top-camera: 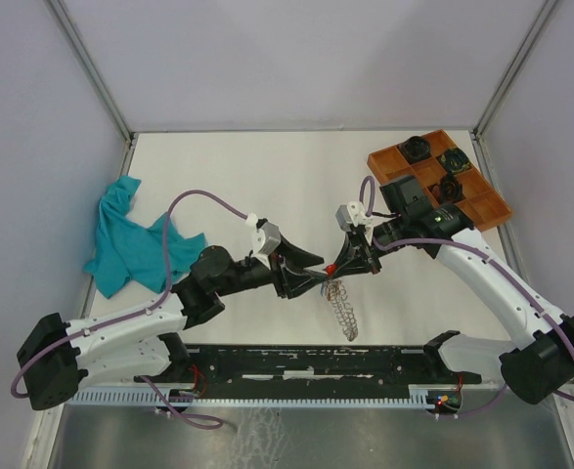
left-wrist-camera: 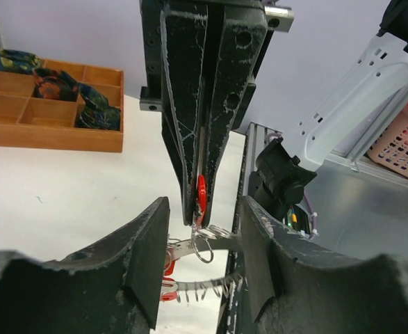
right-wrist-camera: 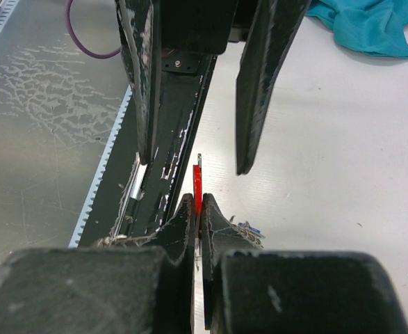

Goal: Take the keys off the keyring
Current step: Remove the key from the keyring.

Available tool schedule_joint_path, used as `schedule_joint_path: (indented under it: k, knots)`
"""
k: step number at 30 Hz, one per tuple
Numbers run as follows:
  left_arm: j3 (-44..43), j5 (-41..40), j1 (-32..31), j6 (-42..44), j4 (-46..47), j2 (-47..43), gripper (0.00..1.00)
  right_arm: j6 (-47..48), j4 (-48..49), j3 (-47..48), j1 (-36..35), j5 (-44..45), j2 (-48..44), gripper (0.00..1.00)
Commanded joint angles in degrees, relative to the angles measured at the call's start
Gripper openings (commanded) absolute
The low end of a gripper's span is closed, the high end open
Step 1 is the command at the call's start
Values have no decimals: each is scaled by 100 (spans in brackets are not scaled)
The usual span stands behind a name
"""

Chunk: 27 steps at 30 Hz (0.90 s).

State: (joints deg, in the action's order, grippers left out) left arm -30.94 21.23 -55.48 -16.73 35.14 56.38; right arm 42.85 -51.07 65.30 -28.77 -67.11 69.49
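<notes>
A key with a red tag (top-camera: pixel 332 267) (left-wrist-camera: pixel 201 195) (right-wrist-camera: pixel 197 188) is pinched edge-on in my right gripper (top-camera: pixel 340 266) (left-wrist-camera: pixel 198 216) (right-wrist-camera: pixel 198 202), which is shut on it. From that key the coiled wire keyring (top-camera: pixel 343 311) (left-wrist-camera: pixel 220 243) hangs toward the table by a small split ring (left-wrist-camera: pixel 203 251). More red tags (left-wrist-camera: pixel 169 268) and a blue tag (right-wrist-camera: pixel 249 228) hang on it. My left gripper (top-camera: pixel 321 277) (left-wrist-camera: pixel 205 209) (right-wrist-camera: pixel 193 165) faces the right one, open. The keyring shows in the gap between its pads. I cannot tell whether they touch it.
An orange wooden tray (top-camera: pixel 384 161) (left-wrist-camera: pixel 51 136) with dark objects stands at the back right. A teal cloth (top-camera: pixel 135 239) (right-wrist-camera: pixel 370 28) lies at the left. A black rail (top-camera: pixel 306 362) (right-wrist-camera: pixel 169 174) runs along the near table edge, just below the hanging keyring.
</notes>
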Motion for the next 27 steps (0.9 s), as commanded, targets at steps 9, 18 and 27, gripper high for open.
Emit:
schedule_joint_path:
  k: [9, 18, 27]
  knots:
    - [-193, -165, -186, -195, 552, 434, 36, 57, 240, 273, -29, -201, -35, 1]
    - [-220, -317, -191, -247, 556, 394, 31, 55, 271, 246, -62, -165, -31, 1]
    - [-226, -339, -193, -262, 534, 347, 24, 23, 294, 246, -67, -165, -27, 1]
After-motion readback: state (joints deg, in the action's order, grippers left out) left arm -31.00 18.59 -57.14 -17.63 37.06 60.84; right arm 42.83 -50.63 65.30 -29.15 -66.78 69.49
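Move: The red key is pinched in the right fingers, its middle about 1 cm left of that hand's point. From the half-open left fingers it is about 2 cm to the right and 1 cm lower, level fore and aft. The looped keyring with the other red keys hangs from it, its middle roughly 6 cm below and 2 cm right of the left hand, some 2 cm nearer the base. The left fingers close about halfway around the lower end of the red key and the keyring wire, just past the right fingertips, seeming to touch them by the end. To get there the left hand sinks about 2 cm and eases 1.5 cm to the right, then stays there as its fingers narrow further. The right hand holds still, keeping its pinch on the key. ##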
